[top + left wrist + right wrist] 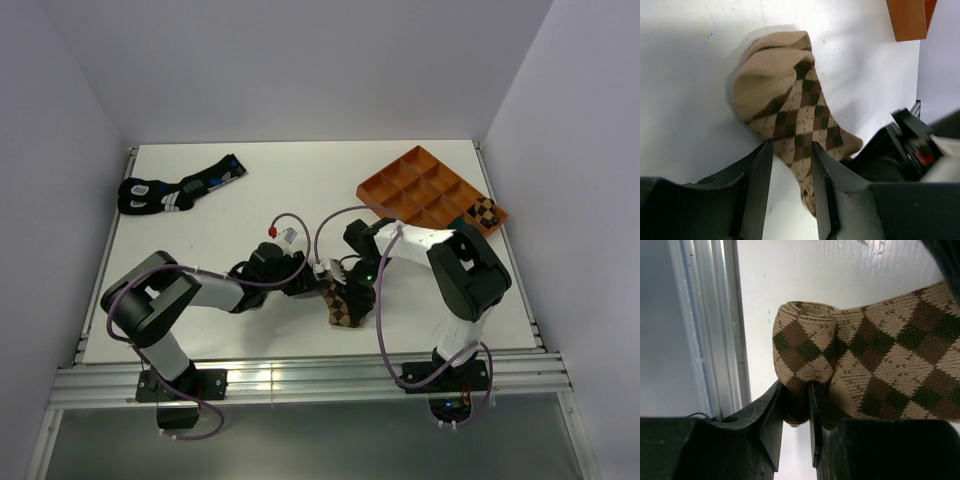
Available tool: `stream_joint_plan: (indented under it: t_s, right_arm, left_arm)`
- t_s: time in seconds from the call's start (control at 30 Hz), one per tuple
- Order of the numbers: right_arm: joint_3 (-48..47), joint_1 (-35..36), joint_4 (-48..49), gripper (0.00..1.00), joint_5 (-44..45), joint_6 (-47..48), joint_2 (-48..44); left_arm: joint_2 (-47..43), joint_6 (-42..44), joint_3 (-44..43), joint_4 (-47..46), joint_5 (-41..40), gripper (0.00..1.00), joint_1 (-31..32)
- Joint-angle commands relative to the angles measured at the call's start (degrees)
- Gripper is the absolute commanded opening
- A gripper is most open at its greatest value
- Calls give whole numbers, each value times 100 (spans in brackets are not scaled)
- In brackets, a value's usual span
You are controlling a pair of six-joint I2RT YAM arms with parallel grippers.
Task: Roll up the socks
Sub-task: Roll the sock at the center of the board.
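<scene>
A tan sock with a dark-brown argyle diamond pattern (342,303) lies on the white table near the front edge, between the two arms. In the right wrist view its end is rolled into a thick fold (805,340), and my right gripper (796,390) is shut on that fold. My left gripper (791,145) stands open low over the other part of the sock (790,110). The fabric runs loosely between its fingers (757,175), with bare table showing in the gap. In the top view the two grippers meet over the sock, left (318,283) and right (347,280).
An orange compartment tray (405,180) stands at the back right, with a rolled argyle bundle (484,211) in one corner cell. Black socks with blue and white markings (180,187) lie at the back left. The table's metal front rail (715,325) runs close beside the rolled end.
</scene>
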State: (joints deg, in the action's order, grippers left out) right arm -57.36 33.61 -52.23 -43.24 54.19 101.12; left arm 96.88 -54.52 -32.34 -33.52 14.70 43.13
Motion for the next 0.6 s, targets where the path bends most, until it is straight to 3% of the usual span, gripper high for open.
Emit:
stream_joint_plan:
  t_s: [0.0,0.3,0.43,0.57]
  right_arm:
    - [24,-47,-428,18,492,153,408]
    - [-520,-179,-928,18,246,223,978]
    - [-907,-249,-1315,19,71,302,1347]
    - [-1189,-267,-1439,19,53,224,1559]
  left_arm:
    - [-468,266,183,-480,-99,42,-24]
    - [-1610,899,1378,-1139,-467,39,273]
    - [-1822,1504,1441,-1332,-591,39,984]
    - [-1620,1901,1116,-1175,-354,41,1250]
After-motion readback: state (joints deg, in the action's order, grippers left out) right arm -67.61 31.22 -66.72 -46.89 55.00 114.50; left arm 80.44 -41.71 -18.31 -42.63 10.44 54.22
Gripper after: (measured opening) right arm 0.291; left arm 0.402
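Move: The rolled end of the brown checkered sock lies about 7 cm back and 9 cm to the right of the left hand, some 3 cm lower. The dark blue sock is about 13 cm left of that hand and 3 cm farther out. The right hand already pinches the rolled end; from it the sock's flat part lies about 6 cm ahead and 4 cm left, a centimetre lower. Left hand rises, then swings back some 8 cm towards the rolled end; right keeps its pinch, tipping 15 degrees. ##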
